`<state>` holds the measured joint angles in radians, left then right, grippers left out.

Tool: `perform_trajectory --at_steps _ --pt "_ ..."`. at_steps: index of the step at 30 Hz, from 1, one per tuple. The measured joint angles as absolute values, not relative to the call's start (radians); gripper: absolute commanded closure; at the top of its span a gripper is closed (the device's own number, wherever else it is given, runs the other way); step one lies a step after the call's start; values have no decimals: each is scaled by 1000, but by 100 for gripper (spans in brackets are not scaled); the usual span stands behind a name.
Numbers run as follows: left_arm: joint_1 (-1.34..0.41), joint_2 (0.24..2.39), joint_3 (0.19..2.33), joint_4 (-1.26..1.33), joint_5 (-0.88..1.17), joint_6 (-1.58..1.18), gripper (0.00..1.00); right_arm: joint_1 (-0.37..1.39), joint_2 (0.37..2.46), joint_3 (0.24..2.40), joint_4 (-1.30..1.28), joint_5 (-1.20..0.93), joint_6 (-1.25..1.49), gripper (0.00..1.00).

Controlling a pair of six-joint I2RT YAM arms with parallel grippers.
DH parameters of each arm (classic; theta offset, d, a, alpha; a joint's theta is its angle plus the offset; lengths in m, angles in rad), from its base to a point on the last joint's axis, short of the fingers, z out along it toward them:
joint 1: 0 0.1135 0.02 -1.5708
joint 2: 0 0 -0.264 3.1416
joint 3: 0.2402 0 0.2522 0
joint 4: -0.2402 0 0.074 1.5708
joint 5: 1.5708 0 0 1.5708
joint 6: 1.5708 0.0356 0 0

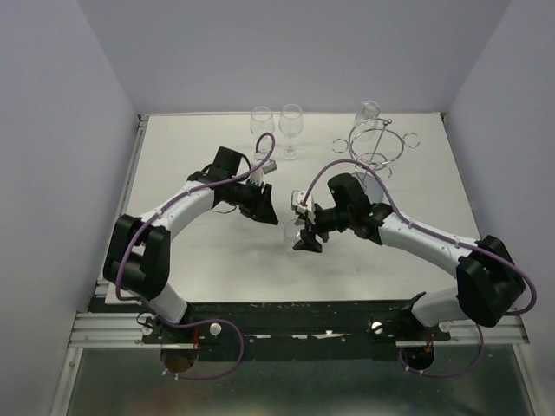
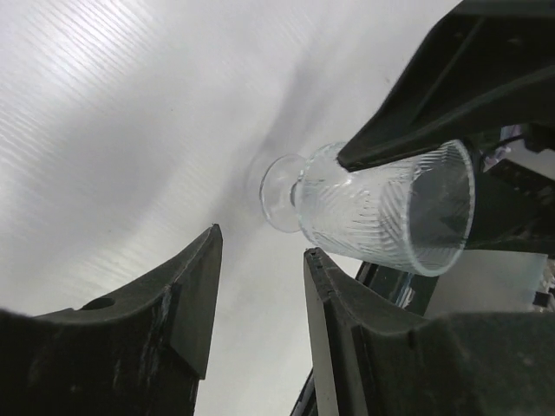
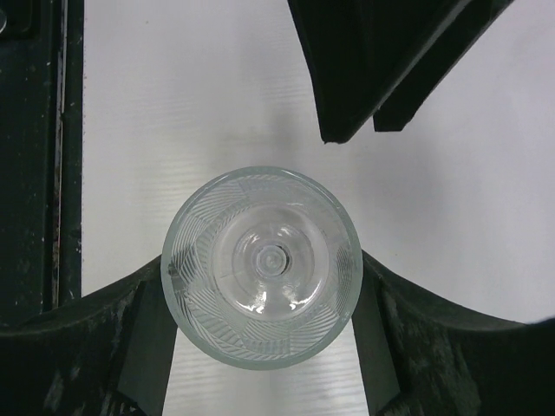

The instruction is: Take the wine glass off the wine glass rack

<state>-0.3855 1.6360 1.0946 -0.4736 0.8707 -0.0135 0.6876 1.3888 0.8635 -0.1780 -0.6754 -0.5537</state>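
Note:
A ribbed clear wine glass [image 3: 262,264] sits between the fingers of my right gripper [image 3: 262,282], which is shut on its bowl, the mouth facing the wrist camera. From above, the right gripper [image 1: 303,234] holds the wine glass [image 1: 293,230] over the table's middle, away from the chrome wine glass rack [image 1: 379,139] at the back right. My left gripper [image 2: 263,241] is open and empty, just left of the wine glass [image 2: 381,208], whose foot points toward the table. From above, the left gripper [image 1: 260,206] is close to the right one.
Two more glasses [image 1: 262,121] [image 1: 290,130] stand upright at the back centre. Another glass [image 1: 368,111] hangs at the rack's far side. White walls close the table on three sides. The left gripper's fingers [image 3: 364,69] show at the top of the right wrist view.

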Motion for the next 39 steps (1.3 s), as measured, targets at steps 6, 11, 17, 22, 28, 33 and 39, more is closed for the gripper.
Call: perform_trajectory --at_steps 6,11,17,22,28,33,39 --pt "-382 1490 1116 -486 726 -58 42 687 1472 868 -60 -656 -431 45" --pt "-380 1404 1157 -537 501 -76 36 687 1601 953 -3 -587 -346 45" --pt "-374 1248 1158 -638 287 -28 27 679 1750 1126 36 -501 -294 43" --pt "-370 1126 1157 -702 138 73 26 672 1868 1237 68 -471 -279 41" --pt "-352 1054 1158 -757 51 172 26 667 2016 1404 67 -466 -260 20" --pt "-353 1084 1158 -770 71 195 26 663 2043 1446 72 -466 -231 0" --pt "-353 1196 1171 -746 145 178 27 627 1964 1377 80 -514 -220 0"
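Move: The right hand already holds the wine glass upright by its bowl; the bare table spot it goes to lies about 17 cm ahead, 10 cm left and 13 cm below. Beyond, two glasses stand some 5 cm lower than the hand: the near-left glass about 36 cm ahead and 12 left, the far-right glass 37 ahead and 1 left. From the open, empty left hand, the spot is roughly 10 cm ahead, level sideways, 12 below. The right hand carries the glass forward about 17 cm and some 10 cm left, sinking slightly and turning some 20 degrees clockwise, sets it on the table short of the two standing glasses, then opens wide and backs off a little to the right and up. Meanwhile the left hand clears the way, rising and swinging left while opening further, before easing part-way back down and right. ##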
